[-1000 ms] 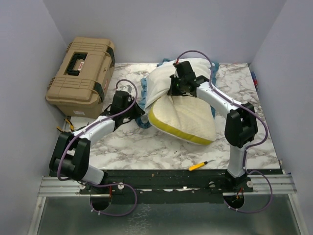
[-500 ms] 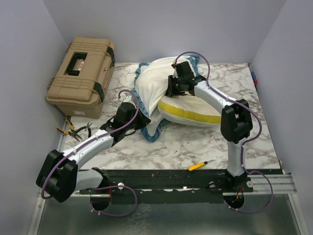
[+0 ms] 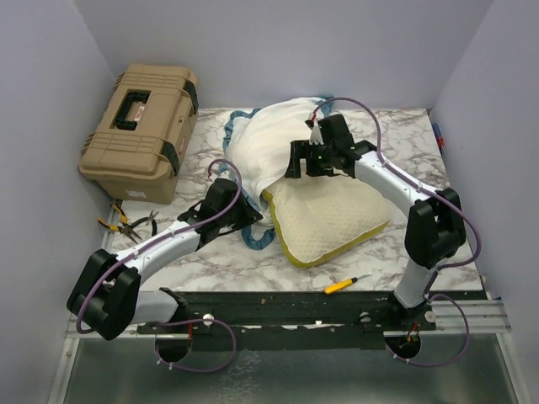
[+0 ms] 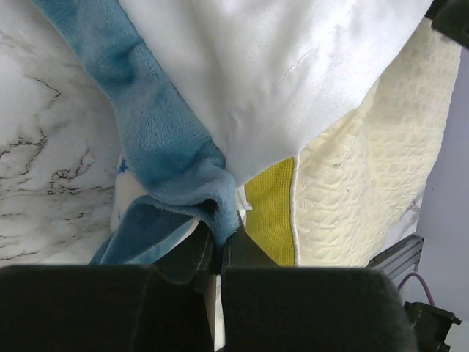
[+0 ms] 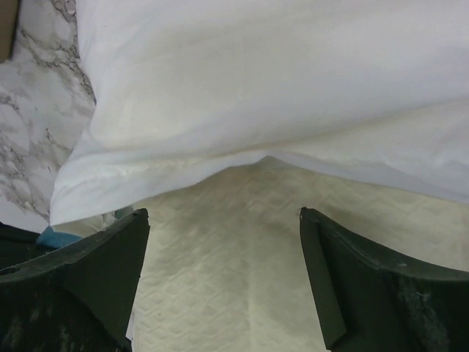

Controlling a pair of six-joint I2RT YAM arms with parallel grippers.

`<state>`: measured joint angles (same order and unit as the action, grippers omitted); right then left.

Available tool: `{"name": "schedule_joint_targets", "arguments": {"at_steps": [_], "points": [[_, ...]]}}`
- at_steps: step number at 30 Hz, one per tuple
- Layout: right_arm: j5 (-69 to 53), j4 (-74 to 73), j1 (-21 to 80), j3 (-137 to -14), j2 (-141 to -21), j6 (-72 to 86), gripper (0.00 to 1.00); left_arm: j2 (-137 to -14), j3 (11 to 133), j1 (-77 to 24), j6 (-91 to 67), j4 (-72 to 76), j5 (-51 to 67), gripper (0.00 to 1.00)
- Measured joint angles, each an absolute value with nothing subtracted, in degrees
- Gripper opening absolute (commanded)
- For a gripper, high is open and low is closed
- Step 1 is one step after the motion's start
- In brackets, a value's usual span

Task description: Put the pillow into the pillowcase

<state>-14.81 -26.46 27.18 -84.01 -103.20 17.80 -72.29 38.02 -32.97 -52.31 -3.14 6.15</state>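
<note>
The cream quilted pillow (image 3: 333,220) lies on the marble table with its mustard-edged corner toward the front and its far end under the pillowcase (image 3: 269,145). The pillowcase is draped white-inside-up, with blue trim along its left edge. My left gripper (image 3: 246,215) is shut on the blue ruffled trim (image 4: 187,172) at the case's near corner, right beside the pillow's yellow band (image 4: 271,209). My right gripper (image 3: 308,162) hovers open over the pillow (image 5: 234,264), just short of the white edge of the pillowcase (image 5: 256,88). Nothing is between its fingers.
A tan tool case (image 3: 139,126) stands at the back left. Pliers (image 3: 135,224) lie in front of it. A yellow-handled tool (image 3: 347,284) lies near the table's front edge, just below the pillow's corner.
My right gripper has opened and let go of the pillow. The pillow has settled lower and swung its corner toward the front. My left gripper stays shut on the trim.
</note>
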Motion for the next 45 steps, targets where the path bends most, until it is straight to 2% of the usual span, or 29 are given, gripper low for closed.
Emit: {"name": "schedule_joint_targets", "arguments": {"at_steps": [7,9,11,13,16,19,35,45], "points": [[-15.53,-27.03,32.29,-79.75,-101.54,16.38,0.89,-72.88,38.37,-33.01,-52.84,-3.14,6.66,0.0],[-15.62,-27.11,34.39,-78.11,-101.54,16.43,0.85,-72.88,38.57,-33.01,-52.97,-3.16,6.68,0.0],[-15.51,-27.0,36.1,-77.23,-101.65,16.62,0.64,-72.88,38.63,-33.01,-53.1,-3.14,6.72,0.0],[-14.81,-26.5,37.17,-77.19,-102.37,17.32,0.5,-72.88,38.65,-33.01,-53.19,-3.14,6.87,0.0],[-13.65,-25.67,37.56,-78.13,-104.79,19.07,0.18,-72.86,38.72,-33.01,-53.39,-3.18,7.11,0.0],[-12.6,-25.23,37.47,-80.36,-107.42,21.28,0.01,-72.55,38.89,-33.01,-53.74,-3.31,7.16,0.0],[-11.79,-14.7,35.53,-88.79,-110.61,40.49,0.0,-63.31,41.47,-32.08,-54.87,-6.24,4.51,0.0],[-12.05,-3.03,35.16,-91.39,-117.38,49.19,0.0,-57.84,33.12,-37.6,-57.36,-9.74,3.46,0.0]]}}
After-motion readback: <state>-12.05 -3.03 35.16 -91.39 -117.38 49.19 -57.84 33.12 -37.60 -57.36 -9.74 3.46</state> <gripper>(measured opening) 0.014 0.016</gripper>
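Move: The pillowcase's mouth edge, at the pillow's yellow-trimmed left corner, lies about 6 cm back, 5 cm left and 5 cm below the open right hand; from the left hand, already pinching the blue hem, it is roughly 7 cm ahead and 3 cm right, near its height. From the right hand, the pillow's bare end centres 13 cm back and 9 cm right, 8 cm lower, and the pillowcase body some 5 cm ahead and 5 cm left, 5 cm lower. The pillowcase's mouth edge, seemingly with some pillow in the pinch, is taken by the right hand, which swings back and left, dips and shuts on it. Keeping that pinch, the right hand hauls it forward and left about 10 cm and up some 6 cm, rolling its left side up roughly 25 degrees. The left hand keeps the blue hem, rises about 7 cm, then sinks again and draws back about 5 cm. ##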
